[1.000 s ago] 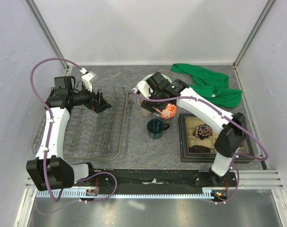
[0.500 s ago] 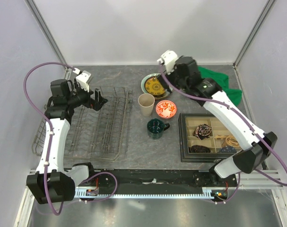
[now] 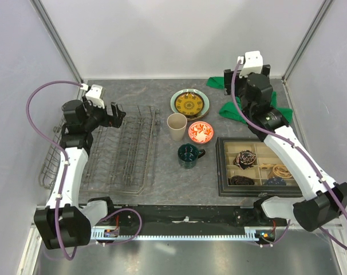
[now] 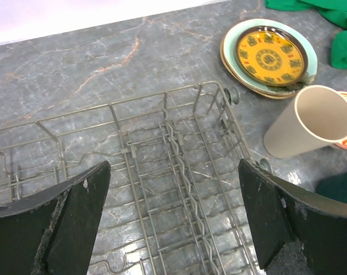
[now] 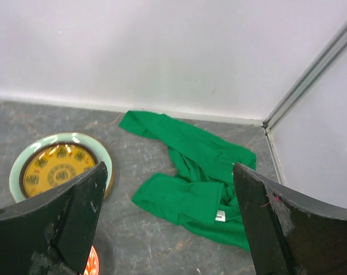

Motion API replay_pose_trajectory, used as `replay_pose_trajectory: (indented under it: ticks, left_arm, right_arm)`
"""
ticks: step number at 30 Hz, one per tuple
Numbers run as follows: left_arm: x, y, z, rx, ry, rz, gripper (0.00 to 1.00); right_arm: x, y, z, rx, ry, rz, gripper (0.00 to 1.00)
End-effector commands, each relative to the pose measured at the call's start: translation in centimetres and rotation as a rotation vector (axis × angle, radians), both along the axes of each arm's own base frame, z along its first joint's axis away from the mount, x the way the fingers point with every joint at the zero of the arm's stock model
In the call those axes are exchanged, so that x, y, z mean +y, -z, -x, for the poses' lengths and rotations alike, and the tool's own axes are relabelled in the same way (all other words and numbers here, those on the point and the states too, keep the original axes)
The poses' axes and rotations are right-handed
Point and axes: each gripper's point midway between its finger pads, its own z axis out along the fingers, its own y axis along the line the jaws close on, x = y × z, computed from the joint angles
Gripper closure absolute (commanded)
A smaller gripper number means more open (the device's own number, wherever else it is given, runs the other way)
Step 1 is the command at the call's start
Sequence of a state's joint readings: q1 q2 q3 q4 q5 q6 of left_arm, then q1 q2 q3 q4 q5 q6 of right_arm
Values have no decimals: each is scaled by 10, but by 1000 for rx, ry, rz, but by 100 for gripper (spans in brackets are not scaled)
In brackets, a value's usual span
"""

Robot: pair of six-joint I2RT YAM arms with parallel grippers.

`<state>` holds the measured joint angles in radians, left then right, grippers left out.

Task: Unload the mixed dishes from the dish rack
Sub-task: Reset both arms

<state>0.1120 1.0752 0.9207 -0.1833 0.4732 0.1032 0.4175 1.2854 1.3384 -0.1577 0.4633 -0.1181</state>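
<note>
The grey wire dish rack (image 3: 123, 153) (image 4: 162, 172) lies at the left with no dishes in it. My left gripper (image 3: 117, 116) (image 4: 173, 217) hovers open over its far end with nothing between the jaws. The yellow-gold plate (image 3: 189, 103) (image 4: 269, 56) (image 5: 56, 169) rests on the pale green plate (image 4: 311, 64) (image 5: 24, 166). On the table nearby stand the beige cup (image 3: 176, 126) (image 4: 311, 123), the red-and-white bowl (image 3: 200, 132) and the dark green mug (image 3: 188, 155). My right gripper (image 3: 245, 77) (image 5: 168, 223) is open and raised above the back right corner.
A green cloth (image 3: 253, 109) (image 5: 196, 177) lies crumpled at the back right, under the right arm. A black compartmented tray (image 3: 224, 166) with small items sits at the right front. White walls enclose the back and both sides.
The right gripper has opened and swung up and back to the right corner. The left gripper has drawn back slightly to the left.
</note>
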Motion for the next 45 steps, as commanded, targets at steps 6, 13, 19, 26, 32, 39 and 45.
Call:
replay_pose_trajectory:
  ticks: [6, 13, 19, 26, 32, 39, 45]
  left_arm:
    - [-3, -34, -19, -92, 67, -35, 1]
    - [-9, -50, -24, -217, 77, 13, 1]
    - [-11, -68, -32, -264, 45, 117, 1]
    - [-8, -82, -34, -316, 21, 126, 1]
    - [-4, -82, -36, -314, -6, 141, 1]
    - [-2, -77, -35, -319, -30, 126, 1]
    - [-3, -78, -26, -344, -39, 95, 1]
  right_arm:
    - [-22, -28, 12, -255, 101, -174, 2]
    - [-29, -26, 19, -304, 118, -144, 2]
    - [-32, -16, 22, -303, 127, -137, 2]
    - [-34, -6, 26, -297, 122, -129, 2]
    - [-33, 1, 26, -286, 119, -133, 2]
    - [-36, 3, 25, -286, 142, -133, 2]
    - [-38, 1, 26, -290, 151, -125, 2]
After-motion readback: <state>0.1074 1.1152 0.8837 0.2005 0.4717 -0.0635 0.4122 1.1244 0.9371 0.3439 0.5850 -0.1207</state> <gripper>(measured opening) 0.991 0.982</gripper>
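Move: Both my hands are empty and open. From my right hand the dark green mug stands about 14 cm back, 21 cm to the left and some 33 cm below. The red bowl is 3 cm back and 16 cm left, the beige cup 2 cm back and 26 cm left, and the green cloth 14 cm ahead and 7 cm right. From my left hand the mug is about 9 cm back, 27 cm right and 21 cm lower; the emptied dish rack's middle is 8 cm back and 8 cm left. I lift my left hand clear above the rack, some 6 cm up while easing 3 cm forward and tipping its fingers up about 15 degrees, then let it sink slightly. My right hand, high over the table, drifts about 3 cm right and 2 cm back, bobbing down, up and down again as its fingers tip upward. Both grippers stay open, touching nothing. ##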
